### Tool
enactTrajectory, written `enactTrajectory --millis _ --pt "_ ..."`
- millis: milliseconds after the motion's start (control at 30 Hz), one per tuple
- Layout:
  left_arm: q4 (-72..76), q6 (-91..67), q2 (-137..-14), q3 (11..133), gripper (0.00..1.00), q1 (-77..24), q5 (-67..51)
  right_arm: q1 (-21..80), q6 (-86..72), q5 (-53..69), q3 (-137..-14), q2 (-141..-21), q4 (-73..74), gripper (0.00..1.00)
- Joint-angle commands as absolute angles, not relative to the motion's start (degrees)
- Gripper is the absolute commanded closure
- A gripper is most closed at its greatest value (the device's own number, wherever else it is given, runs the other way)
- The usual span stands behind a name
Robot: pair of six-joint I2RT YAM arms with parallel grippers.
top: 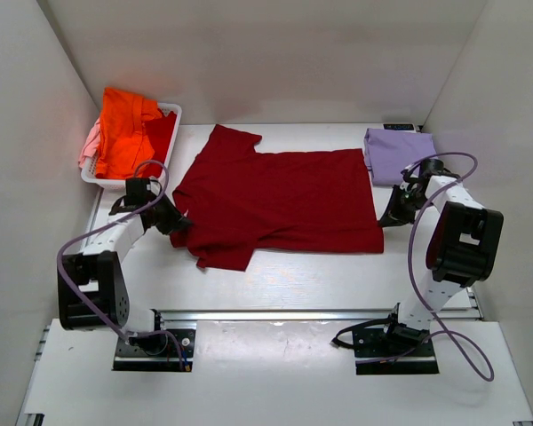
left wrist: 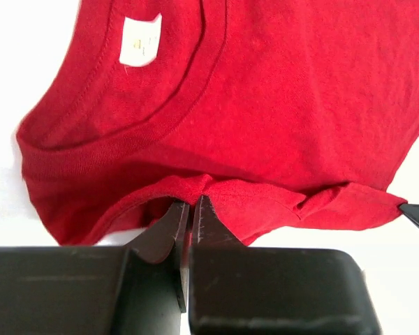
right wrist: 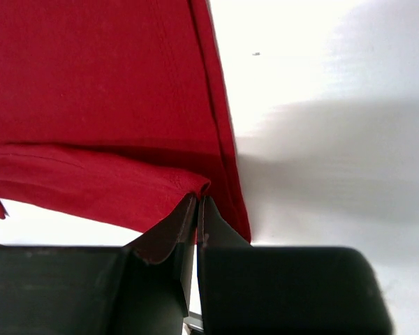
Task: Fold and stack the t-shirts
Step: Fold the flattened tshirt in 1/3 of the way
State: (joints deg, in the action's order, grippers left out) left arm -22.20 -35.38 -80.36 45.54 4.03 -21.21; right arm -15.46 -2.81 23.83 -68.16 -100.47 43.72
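The dark red t-shirt (top: 284, 200) lies spread across the middle of the table, collar to the left. My left gripper (top: 179, 222) is shut on its cloth just below the collar (left wrist: 193, 199), lifting a small fold. My right gripper (top: 389, 217) is shut on the shirt's hem corner at the right (right wrist: 197, 199). A folded lavender t-shirt (top: 396, 153) lies at the back right. The orange t-shirt (top: 124, 129) and a pale pink one (top: 89, 144) sit in the white basket (top: 171, 111) at the back left.
White walls close the table on three sides. A small dark device (top: 400, 127) lies behind the lavender shirt. A metal rail (top: 311, 313) runs along the near edge by the arm bases.
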Motion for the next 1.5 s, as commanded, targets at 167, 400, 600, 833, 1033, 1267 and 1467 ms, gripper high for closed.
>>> enactTrajectory --millis 167,400,600,833,1033,1267,1467 --pt "-20.21 -34.89 -84.64 49.04 1.00 4.83 -19.43 -15.12 -3.34 24.70 -72.68 -103.88 41.66 1.00" --pt "-19.50 -35.69 -83.32 48.25 1.00 5.89 -18.55 -14.68 -3.16 24.61 -73.65 -104.51 41.31 1.00" --pt "-21.79 -34.81 -82.79 49.30 1.00 6.42 -17.14 -14.59 -3.07 24.79 -74.97 -105.29 40.52 1.00" --pt "-19.78 -35.68 -83.14 46.85 1.00 6.50 -14.68 -13.27 -2.55 26.36 -76.46 -108.45 39.90 1.00" --pt "-17.84 -37.27 -83.84 48.16 0.90 5.63 -13.45 -11.43 -1.58 26.28 -77.70 -110.30 39.38 1.00" --pt "-16.79 -38.58 -83.50 48.78 0.48 6.24 -15.29 -10.28 -0.79 24.45 -79.10 -111.18 40.08 0.71" --pt "-17.31 -37.80 -80.95 50.27 0.39 5.98 -14.51 -6.78 -0.44 12.59 -78.05 -105.04 39.29 0.54"
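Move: My left hand still pinches the shirt's folded-over near edge. Its laying spot on the red shirt is about 1 cm ahead, 3 cm left and 3 cm below; the collar tag lies some 5 cm ahead, directly in line, and the white basket about 25 ahead and 11 left. My right hand holds the other end, bound for a spot by the shirt's right border about 4 cm ahead, 2 left and 3 below; the lavender stack lies some 18 ahead, 5 right. My right hand carries its pinched edge about 4 cm forward, then down and left onto the shirt beside the border, while my left hand lowers its edge 2 cm and draws it nearly 3 cm left near the collar tag. I open both grippers to let the cloth go, the left easing forward and slightly up; each hand turns some 5–10 degrees counter-clockwise. ##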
